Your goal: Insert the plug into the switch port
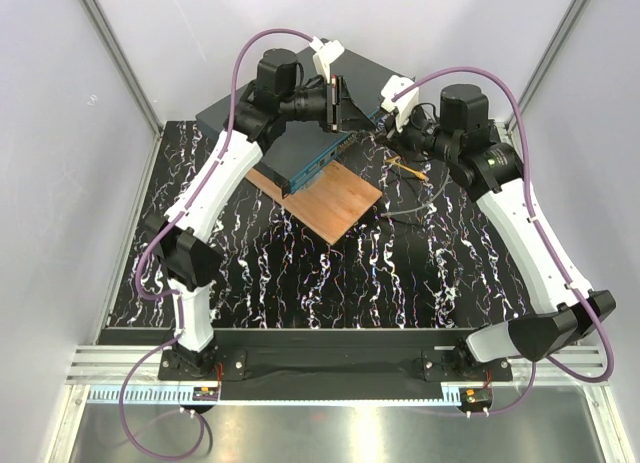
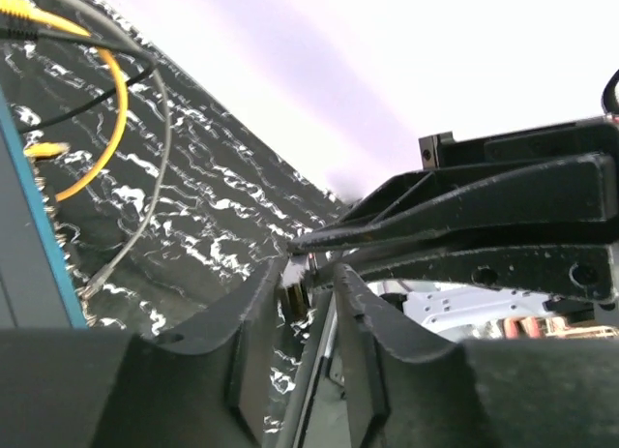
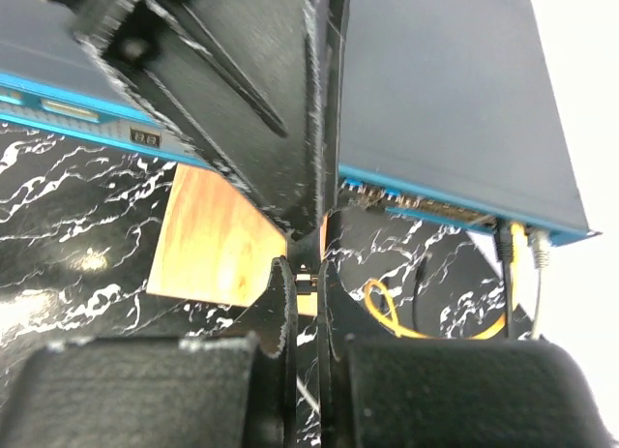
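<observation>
The switch (image 1: 310, 148) is a flat dark box with a teal front face, lying partly on a wooden board. My two grippers meet in the air off its front right corner. The right gripper (image 3: 307, 269) is shut on the plug (image 3: 308, 278), a tiny pale piece pinched between its tips. The left gripper (image 2: 308, 274) comes from the other side with its jaws a little apart around the same plug (image 2: 293, 295), which lies close to one pad. The table's edge rail shows through that gap. In the top view the left gripper (image 1: 338, 123) and right gripper (image 1: 368, 125) hide the plug.
The wooden board (image 1: 335, 203) sticks out from under the switch onto the black marbled mat. Yellow cables (image 1: 405, 166) and a long grey cable (image 2: 160, 148) lie to the right of the switch, some plugged into its front face (image 3: 455, 211). White walls enclose the table.
</observation>
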`<state>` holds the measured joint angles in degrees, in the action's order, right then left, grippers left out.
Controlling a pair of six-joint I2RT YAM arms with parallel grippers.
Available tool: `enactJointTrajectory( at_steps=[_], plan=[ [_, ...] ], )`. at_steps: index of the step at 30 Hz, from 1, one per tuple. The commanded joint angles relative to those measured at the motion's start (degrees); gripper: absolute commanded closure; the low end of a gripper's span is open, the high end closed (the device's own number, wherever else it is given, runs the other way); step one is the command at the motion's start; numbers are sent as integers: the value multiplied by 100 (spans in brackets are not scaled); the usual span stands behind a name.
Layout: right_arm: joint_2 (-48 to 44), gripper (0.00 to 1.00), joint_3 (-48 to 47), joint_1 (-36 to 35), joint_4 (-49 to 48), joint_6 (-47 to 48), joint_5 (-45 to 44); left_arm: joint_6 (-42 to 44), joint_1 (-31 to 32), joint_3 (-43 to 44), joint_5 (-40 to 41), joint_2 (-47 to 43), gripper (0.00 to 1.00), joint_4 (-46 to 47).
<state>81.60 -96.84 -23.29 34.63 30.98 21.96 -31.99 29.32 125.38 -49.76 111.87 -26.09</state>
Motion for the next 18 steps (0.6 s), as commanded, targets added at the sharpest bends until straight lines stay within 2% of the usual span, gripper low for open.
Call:
enactJointTrajectory(
  at_steps=[1, 3, 4, 5, 6, 7, 8, 10, 13, 18],
  plan=[
    [-215, 100, -11, -97, -519, 101, 81, -536, -32, -22, -298, -78, 74, 692],
    [-232, 100, 7, -106, -510, 162, 204, -668, -67, -84, -306, -104, 81, 763],
    [-241, 100, 16, -114, -519, 163, 204, -729, -102, -154, -298, -122, 93, 789],
    [-250, 94, 7, -115, -510, 180, 186, -817, -119, -233, -306, -139, 98, 937],
    [-268, 83, 33, -115, -536, 171, 134, -1009, -189, -294, -315, -174, 100, 1026],
    [-276, 76, 68, -115, -545, 163, 81, -1150, -233, -434, -350, -192, 100, 1253],
    [-337, 63, 112, -115, -554, 189, -15, -1317, -277, -523, -385, -218, 100, 1429],
    [-408, 53, 305, -115, -528, 495, -68, -1722, -392, -646, -473, -262, 100, 1685],
    [-470, 48, 420, -115, -413, 944, -33, -1889, -401, -848, -561, -394, 100, 1940],
    [-628, 50, 770, -114, -1009, 1234, 221, -2074, -427, -955, -605, -412, 100, 2266]
  ],
)
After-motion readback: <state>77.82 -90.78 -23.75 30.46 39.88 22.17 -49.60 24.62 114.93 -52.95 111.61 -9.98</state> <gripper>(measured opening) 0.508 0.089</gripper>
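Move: Right at the left hand's open fingertips sits the plug, about 1 cm to their right and level, still held in the right hand's shut fingers. From the right hand point the plug lies about 1 cm ahead and 1 cm left. From the left hand, the switch ports are roughly 16 cm ahead, 2 cm left and 18 cm below; the wooden board is some 13 cm ahead, 10 cm left and 37 cm below. Taking over the plug, the left hand nearly holds its place and shuts its fingers on it; only then do the right fingers open wide enough to release it, that hand staying almost put and tilting up slightly. The left then carries the plug about 3 cm forward towards the ports, 2 cm left and slightly down, rolling some 15 degrees. ##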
